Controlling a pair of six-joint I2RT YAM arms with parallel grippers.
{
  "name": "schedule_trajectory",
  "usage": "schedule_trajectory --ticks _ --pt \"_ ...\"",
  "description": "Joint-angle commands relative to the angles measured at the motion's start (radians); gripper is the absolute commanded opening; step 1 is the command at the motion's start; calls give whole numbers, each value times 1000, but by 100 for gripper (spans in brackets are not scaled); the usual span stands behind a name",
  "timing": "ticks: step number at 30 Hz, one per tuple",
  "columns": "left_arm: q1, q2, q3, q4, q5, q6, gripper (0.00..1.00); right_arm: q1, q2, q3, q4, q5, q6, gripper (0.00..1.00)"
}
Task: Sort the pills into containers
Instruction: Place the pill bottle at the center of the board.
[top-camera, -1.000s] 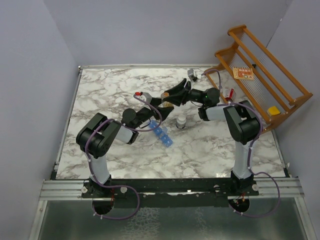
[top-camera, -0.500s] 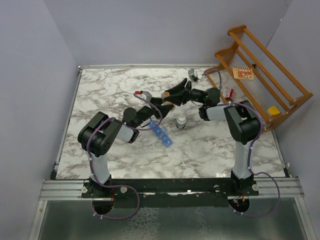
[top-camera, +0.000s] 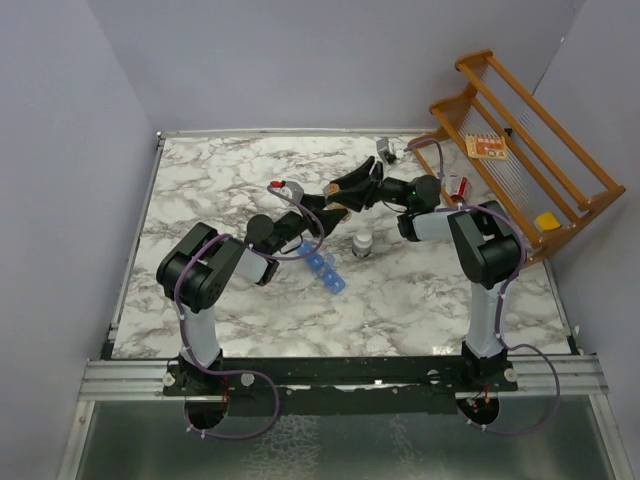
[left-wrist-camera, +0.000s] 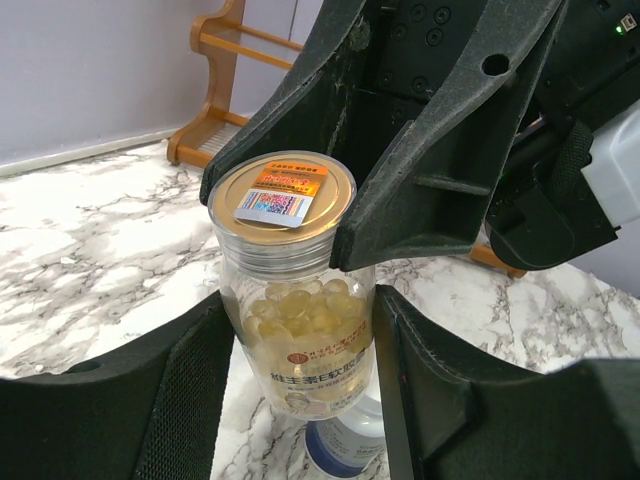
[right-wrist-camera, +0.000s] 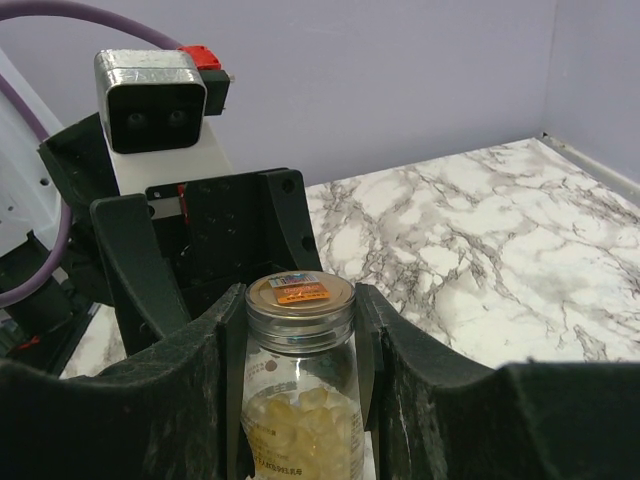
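Observation:
A clear pill bottle (left-wrist-camera: 295, 320) with a gold cap (right-wrist-camera: 300, 290) is held upright above the table, and yellow softgel pills (right-wrist-camera: 300, 420) fill its lower part. My left gripper (left-wrist-camera: 300, 400) is shut on the bottle's body, one pad against each side. My right gripper (right-wrist-camera: 300, 335) is shut on the bottle's neck, just under the cap. In the top view both grippers meet at the bottle (top-camera: 337, 207) in the middle of the table. The containers (top-camera: 324, 269), a translucent blue strip, lie on the marble just in front of the left gripper (top-camera: 318, 214).
A small bottle with a white cap (top-camera: 362, 243) stands right of the blue strip, directly below the held bottle. A wooden rack (top-camera: 520, 130) leans at the back right. My right gripper's grey wrist camera shows near the back edge in the top view.
My left gripper's jaws have narrowed onto the bottle's body. The right gripper has kept its hold and the bottle has stayed in place.

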Motion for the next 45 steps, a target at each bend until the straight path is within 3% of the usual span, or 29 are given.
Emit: schedule_trajectory --ticks 1,3,6,10,21,27,34,40,45 --pt "-6 -7 11 85 55 3 12 15 8 -3 328 -24 5 30" --pt "-6 -7 8 80 62 5 12 15 11 -2 328 -21 6 39" --pt "-6 -6 3 73 70 10 12 14 10 -3 327 -18 2 63" --pt "-6 -7 2 37 76 32 11 15 6 3 327 -21 0 81" --pt "-6 -34 -32 -85 -11 184 14 15 -60 3 323 2 -42 83" --pt "3 21 -42 -33 -98 272 16 15 -188 -87 233 86 -202 84" --pt "61 124 -32 42 -177 278 17 14 -435 -274 20 289 -451 85" --pt "130 185 -14 98 -185 248 17 15 -596 -373 -137 399 -515 85" --pt "152 181 4 44 -192 290 17 15 -685 -427 -275 453 -563 85"
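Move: The left fingers already hold the gold-lidded pill jar round its body; the clear patch of table it is being taken to is roughly 8 cm ahead, 9 cm left and 12 cm below that hand. From the left hand, the white bottle stands some 4 cm back, 6 cm right and 12 cm down, and the blue pill case about 9 cm back, 4 cm left and 15 cm down. The right fingers are still on the jar's neck, its middle straight below them by about 4 cm. The right fingers spread wide and let go of the jar's neck, then that hand pulls clear, mostly up by about 12 cm and also to the right and a little back, turning clockwise and rolling as it leaves. The left hand keeps its pinch on the jar's body and, once the right has let go, sinks some 10 cm while carrying the jar left and forward past the far end of the blue pill case towards the clear table, turning counter-clockwise on the way. ##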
